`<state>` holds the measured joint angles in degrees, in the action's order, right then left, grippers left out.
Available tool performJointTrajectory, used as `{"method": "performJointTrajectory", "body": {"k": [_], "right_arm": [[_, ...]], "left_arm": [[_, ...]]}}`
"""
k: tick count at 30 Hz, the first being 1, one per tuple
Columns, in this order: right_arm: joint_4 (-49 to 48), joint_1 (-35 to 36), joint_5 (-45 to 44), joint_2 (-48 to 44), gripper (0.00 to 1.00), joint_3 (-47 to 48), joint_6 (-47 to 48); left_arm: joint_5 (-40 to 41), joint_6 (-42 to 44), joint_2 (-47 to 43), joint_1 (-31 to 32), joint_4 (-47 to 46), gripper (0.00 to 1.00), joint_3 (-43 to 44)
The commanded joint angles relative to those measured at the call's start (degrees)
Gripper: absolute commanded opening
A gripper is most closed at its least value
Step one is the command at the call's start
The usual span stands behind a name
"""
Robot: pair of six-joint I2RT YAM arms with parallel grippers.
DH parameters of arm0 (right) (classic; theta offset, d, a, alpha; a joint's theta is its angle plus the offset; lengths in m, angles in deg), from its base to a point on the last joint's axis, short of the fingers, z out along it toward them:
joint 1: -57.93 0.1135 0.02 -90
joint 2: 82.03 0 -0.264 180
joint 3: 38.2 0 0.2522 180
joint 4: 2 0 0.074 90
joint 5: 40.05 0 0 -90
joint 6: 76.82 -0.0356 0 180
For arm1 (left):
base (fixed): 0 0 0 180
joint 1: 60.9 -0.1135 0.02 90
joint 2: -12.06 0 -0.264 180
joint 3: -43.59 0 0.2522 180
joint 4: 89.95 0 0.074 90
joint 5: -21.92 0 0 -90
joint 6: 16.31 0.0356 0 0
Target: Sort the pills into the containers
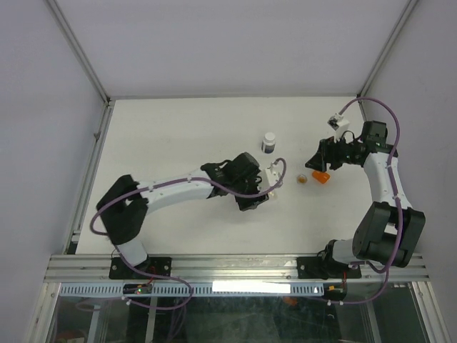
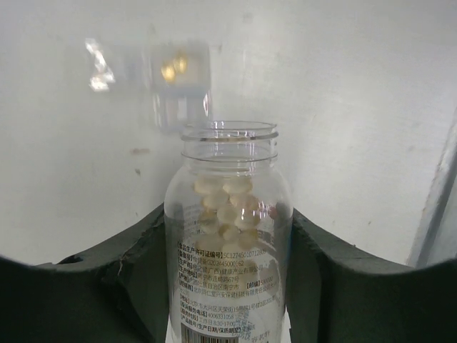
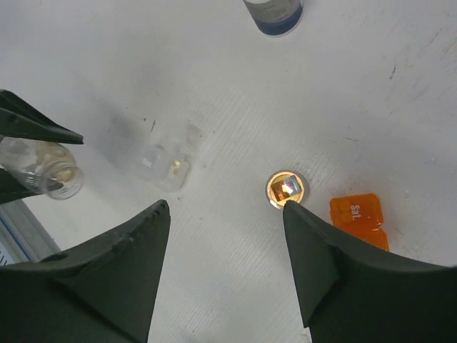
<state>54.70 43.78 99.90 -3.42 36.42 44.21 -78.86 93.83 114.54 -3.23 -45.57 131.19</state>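
My left gripper (image 2: pixel 228 214) is shut on a clear labelled pill bottle (image 2: pixel 227 250), uncapped, with pale pills (image 2: pixel 228 200) heaped toward its open mouth. Just past that mouth lies the flat transparent two-cell box (image 2: pixel 175 78), with a couple of yellow pills (image 2: pixel 173 68) in one cell. In the right wrist view the same box (image 3: pixel 168 161) lies left of the small round tan vial (image 3: pixel 287 189). My right gripper (image 3: pixel 225 205) hovers open above the table, its fingertips well above the vial. From the top, the left gripper (image 1: pixel 265 187) and right gripper (image 1: pixel 318 158) flank the vial (image 1: pixel 303 179).
An orange pill case (image 3: pixel 357 218) lies right of the vial. A white-capped dark bottle (image 1: pixel 268 142) stands behind the work area. The white table (image 1: pixel 178 128) is walled at the left, back and right.
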Motion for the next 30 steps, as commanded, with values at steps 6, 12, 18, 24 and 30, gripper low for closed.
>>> {"method": "performJointTrajectory", "body": {"k": [6,12,18,24,30], "right_arm": [[3.23,0.80,16.16,-5.51,0.68,-1.47,15.47],[17.84,4.17,16.40,-5.19,0.97,-3.86,56.36],[24.13,4.31,13.23,3.79,0.99,1.35,69.61],[16.64,5.47,6.46,9.99,0.99,1.62,68.40],[6.39,7.72,-1.89,14.09,0.99,1.03,64.98]], "left_arm": [[-13.18,-11.97,-26.87,-0.14,-65.94,0.00,-32.23],[-18.54,-21.27,-31.76,-0.54,-87.54,0.00,-44.03],[-20.19,-24.30,-36.95,-0.63,-93.09,0.00,-51.96],[-19.11,-25.12,-38.73,-0.65,-95.59,0.00,-58.02],[-18.99,-25.58,-37.92,-0.63,-98.08,0.00,-61.09]]}}
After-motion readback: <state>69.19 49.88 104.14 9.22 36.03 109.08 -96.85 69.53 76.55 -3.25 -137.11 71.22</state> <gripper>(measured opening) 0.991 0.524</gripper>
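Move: The left hand holds the open pill bottle tipped; the clear pill box lies about 6 cm ahead, 6 cm right and 6 cm below it, and the upturned gold-rimmed lid about 12 cm ahead and 18 cm right. The empty right hand has the lid some 16 cm below, 2 cm ahead and 2 cm left. From that hand the orange container is 3 cm ahead, 5 cm right; the pill box 3 cm back, 14 cm left; the white bottle 13 cm ahead, 14 cm left. The left hand keeps its grip on the pill bottle and swings up and back from over the pill box, some 13 cm higher and 10 cm nearer its base, rolling about 65 degrees so that the mouth turns up, and sinking slightly at the end. The right hand first swings back and left about 5 cm each, turning counter-clockwise some 45 degrees and opening its fingers fully, then sinks about 8 cm while easing forward, closing in on the lid without reaching it. ##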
